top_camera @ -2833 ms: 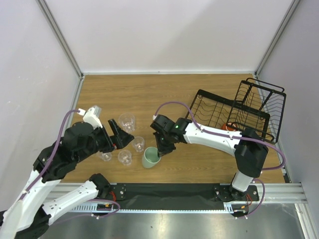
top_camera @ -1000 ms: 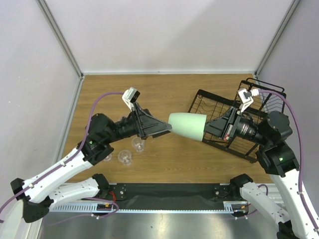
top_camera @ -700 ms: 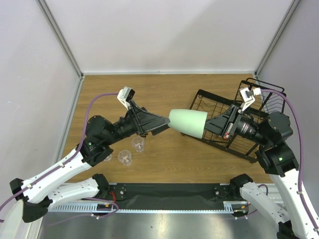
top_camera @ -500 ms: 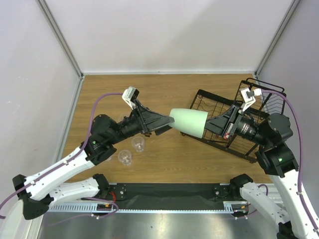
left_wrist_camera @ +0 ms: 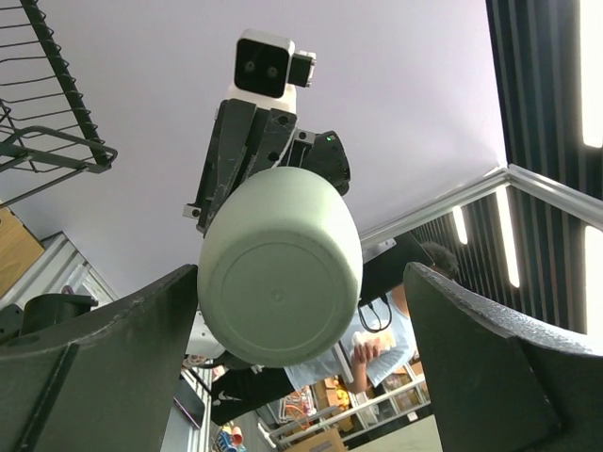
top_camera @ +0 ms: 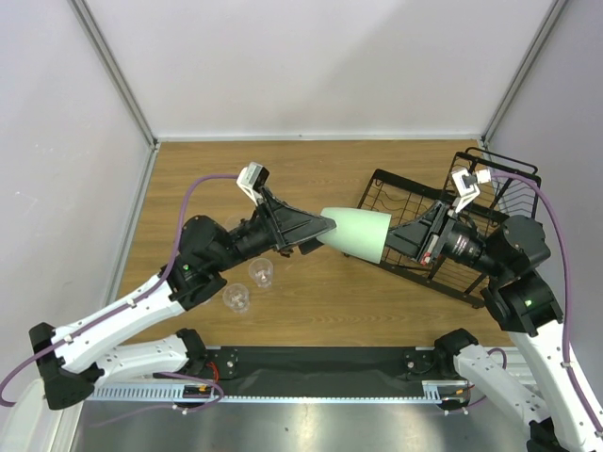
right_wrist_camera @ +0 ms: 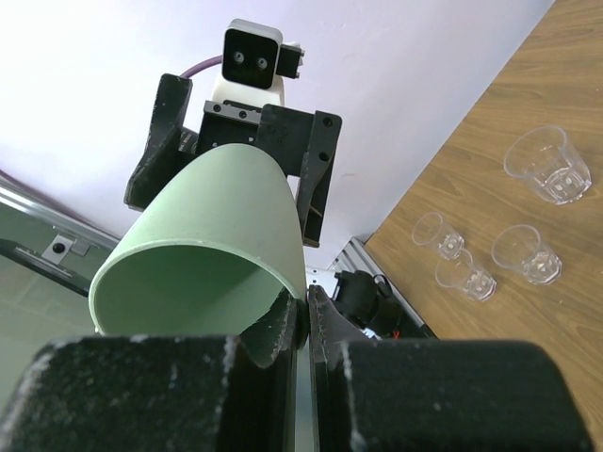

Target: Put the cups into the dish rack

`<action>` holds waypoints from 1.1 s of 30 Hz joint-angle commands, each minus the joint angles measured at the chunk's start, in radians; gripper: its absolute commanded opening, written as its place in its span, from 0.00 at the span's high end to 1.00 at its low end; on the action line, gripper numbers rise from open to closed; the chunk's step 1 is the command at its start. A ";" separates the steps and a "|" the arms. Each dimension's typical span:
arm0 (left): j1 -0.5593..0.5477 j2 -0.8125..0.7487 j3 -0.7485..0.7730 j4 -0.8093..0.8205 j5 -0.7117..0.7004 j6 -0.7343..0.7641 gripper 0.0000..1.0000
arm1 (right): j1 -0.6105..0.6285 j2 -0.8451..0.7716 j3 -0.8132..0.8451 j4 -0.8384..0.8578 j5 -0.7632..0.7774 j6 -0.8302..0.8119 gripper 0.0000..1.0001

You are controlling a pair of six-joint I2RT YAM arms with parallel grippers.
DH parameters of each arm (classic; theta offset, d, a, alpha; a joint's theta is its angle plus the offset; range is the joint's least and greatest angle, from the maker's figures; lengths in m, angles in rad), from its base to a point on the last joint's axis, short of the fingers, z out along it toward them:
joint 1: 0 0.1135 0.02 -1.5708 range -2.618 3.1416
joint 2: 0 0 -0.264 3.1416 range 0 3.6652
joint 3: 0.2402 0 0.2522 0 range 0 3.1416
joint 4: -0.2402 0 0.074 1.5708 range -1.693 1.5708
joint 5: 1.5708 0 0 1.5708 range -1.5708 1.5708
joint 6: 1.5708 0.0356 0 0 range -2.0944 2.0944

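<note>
The pale mint-green cup hangs on its side in mid-air, left of the black wire dish rack. My right gripper is shut on its rim, one finger inside and one outside, as the right wrist view shows. My left gripper is open, its jaws straddling the cup's base with a gap on each side. Several clear tumblers stand on the table, two of them in the top view. The orange-red mug is mostly hidden.
The wooden table is walled at the back and both sides. The rack's taller basket section stands at the far right. My left arm stretches over the tumblers.
My right gripper has lifted the mint cup off the table and holds it sideways. My left gripper has moved right, up to the cup's base.
</note>
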 commanded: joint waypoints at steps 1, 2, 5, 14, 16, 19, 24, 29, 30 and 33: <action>-0.015 0.011 0.052 0.073 -0.002 -0.012 0.06 | 0.012 -0.006 0.001 0.051 0.018 -0.005 1.00; -0.015 0.014 0.052 0.071 -0.004 -0.011 0.07 | 0.014 -0.003 0.004 0.048 0.018 -0.008 1.00; -0.017 0.014 0.046 0.074 -0.004 -0.012 0.15 | 0.018 0.005 0.008 0.038 0.014 -0.016 1.00; -0.017 0.023 0.043 0.099 -0.001 -0.017 0.76 | 0.022 0.012 0.034 -0.034 0.026 -0.051 0.98; -0.017 0.026 0.047 0.090 0.007 -0.008 0.95 | 0.023 0.020 0.057 -0.096 0.035 -0.074 0.69; -0.012 0.037 0.076 0.007 0.018 0.046 1.00 | 0.022 0.028 0.129 -0.266 0.102 -0.149 0.29; 0.023 0.098 0.248 -0.301 0.019 0.256 1.00 | 0.018 0.071 0.278 -0.590 0.366 -0.217 0.12; 0.092 0.191 0.447 -0.603 -0.017 0.456 1.00 | 0.017 0.071 0.364 -0.804 0.547 -0.194 0.12; 0.104 0.227 0.469 -0.634 -0.024 0.483 1.00 | 0.017 0.066 0.372 -0.842 0.563 -0.191 0.12; 0.129 0.282 0.547 -0.738 -0.065 0.573 1.00 | 0.017 0.069 0.421 -0.932 0.623 -0.179 0.12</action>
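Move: The green cup lies on its side in mid-air, its mouth edge pinched in the right fingers. Its middle is about 5 cm right of the left hand, 1 cm back and nearly level; from the right hand it is about 5 cm left, 1 cm forward and 3 cm higher. The dish rack's middle is some 15 cm ahead, 21 cm right and 40 cm below the left hand. One clear glass stands about 6 cm ahead and 15 cm left, roughly 42 cm down. The left fingers close around the base end of the green cup while both hands stay almost still; only then do the right fingers open and let go of its rim. The right hand draws off to the right about 7 cm, sinking some 4 cm, its fingers swinging clockwise and down, while the left carries the cup about 7 cm forward, tipping its fingertips down some 25 degrees. ##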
